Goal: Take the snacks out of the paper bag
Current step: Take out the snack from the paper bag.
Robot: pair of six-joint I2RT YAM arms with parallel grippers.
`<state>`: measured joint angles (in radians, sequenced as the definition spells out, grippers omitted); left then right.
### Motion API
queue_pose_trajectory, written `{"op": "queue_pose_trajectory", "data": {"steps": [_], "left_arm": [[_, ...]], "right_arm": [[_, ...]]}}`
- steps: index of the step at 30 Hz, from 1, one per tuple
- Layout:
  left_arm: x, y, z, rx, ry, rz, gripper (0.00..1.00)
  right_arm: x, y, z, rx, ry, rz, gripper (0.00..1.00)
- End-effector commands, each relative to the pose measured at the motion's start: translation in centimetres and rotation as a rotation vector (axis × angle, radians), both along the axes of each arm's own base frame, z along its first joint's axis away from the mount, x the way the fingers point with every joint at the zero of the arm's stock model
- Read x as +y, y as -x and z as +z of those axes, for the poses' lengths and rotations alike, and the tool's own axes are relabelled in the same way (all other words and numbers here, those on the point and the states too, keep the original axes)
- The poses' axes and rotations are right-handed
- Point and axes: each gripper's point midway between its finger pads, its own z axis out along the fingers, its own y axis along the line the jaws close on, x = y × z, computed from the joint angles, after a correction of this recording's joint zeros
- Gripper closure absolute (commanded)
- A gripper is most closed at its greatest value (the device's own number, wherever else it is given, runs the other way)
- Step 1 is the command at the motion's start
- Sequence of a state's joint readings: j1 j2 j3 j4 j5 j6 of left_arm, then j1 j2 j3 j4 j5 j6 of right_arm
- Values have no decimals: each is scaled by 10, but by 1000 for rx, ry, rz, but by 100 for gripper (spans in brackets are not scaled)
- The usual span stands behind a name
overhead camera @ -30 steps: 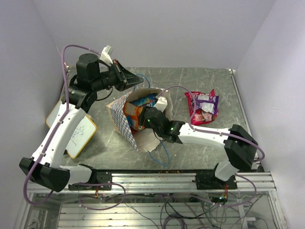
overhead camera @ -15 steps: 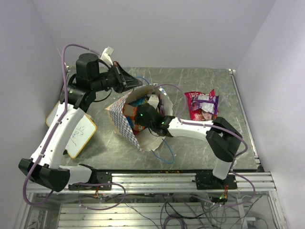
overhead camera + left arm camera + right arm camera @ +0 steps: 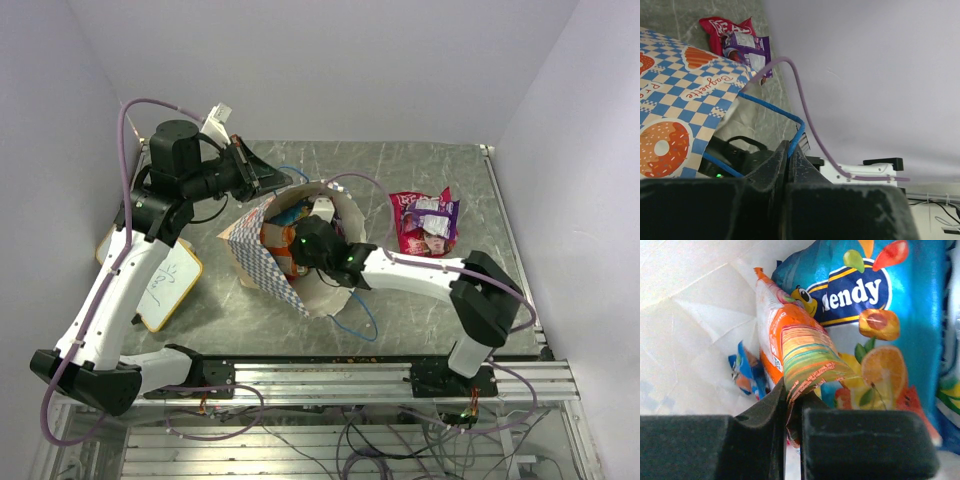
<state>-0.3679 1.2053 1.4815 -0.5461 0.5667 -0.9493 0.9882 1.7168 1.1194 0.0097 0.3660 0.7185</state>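
The paper bag [image 3: 262, 268] lies tilted on the table with its mouth facing right, and its checkered side [image 3: 670, 100] shows in the left wrist view. My left gripper [image 3: 283, 180] [image 3: 789, 150] is shut on the bag's blue cord handle [image 3: 771, 108] and holds it up. My right gripper [image 3: 292, 247] [image 3: 792, 402] is inside the bag, shut on the lower edge of an orange snack packet [image 3: 800, 350] [image 3: 275, 238]. A blue fruit-print packet [image 3: 880, 310] lies behind it, and a small blue one [image 3: 747, 372] sits deeper in. Red and magenta snacks [image 3: 425, 225] [image 3: 737, 40] lie on the table outside.
A yellow-framed whiteboard [image 3: 165, 285] lies at the table's left edge under my left arm. White walls close in the back and both sides. A metal rail [image 3: 330, 375] runs along the near edge. A second blue cord handle [image 3: 358, 320] trails in front of the bag.
My right gripper pushed deeper into the bag and closed on the orange packet. The left arm shifted slightly left, still gripping the handle, and the bag's mouth opened rounder.
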Motion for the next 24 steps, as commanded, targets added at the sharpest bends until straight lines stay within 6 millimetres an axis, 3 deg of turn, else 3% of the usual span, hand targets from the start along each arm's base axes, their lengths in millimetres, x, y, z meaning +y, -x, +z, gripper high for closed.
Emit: {"op": "queue_pose_trajectory", "data": {"steps": [1, 9, 16, 24], "left_arm": [[2, 9, 4, -38, 5, -2, 93], [2, 12, -6, -33, -29, -27, 93], [1, 8, -13, -13, -24, -18, 93], [7, 5, -14, -14, -71, 15, 93]], "right_arm": [[-15, 8, 38, -49, -2, 48, 100], [-58, 25, 100, -90, 57, 68, 100], [-87, 39, 183, -185, -21, 52, 100], [-136, 59, 243, -295, -6, 35, 100]]}}
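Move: The right hand, inside the paper bag, already pinches the orange snack. The purple snack on the open table, by which it would go, lies about 32 cm to its right, 10 ahead and 10 below, with the red snack 2 cm nearer in each direction. Still in the bag, the blue candy bag sits some 5 cm straight ahead and 4 below. From the left hand, shut on the blue handle, the purple snack is about 35 cm right, 12 ahead and 38 below. Right hand lifts its orange snack about 20 cm from the bag, 10 rightwards; left still holds the handle. ##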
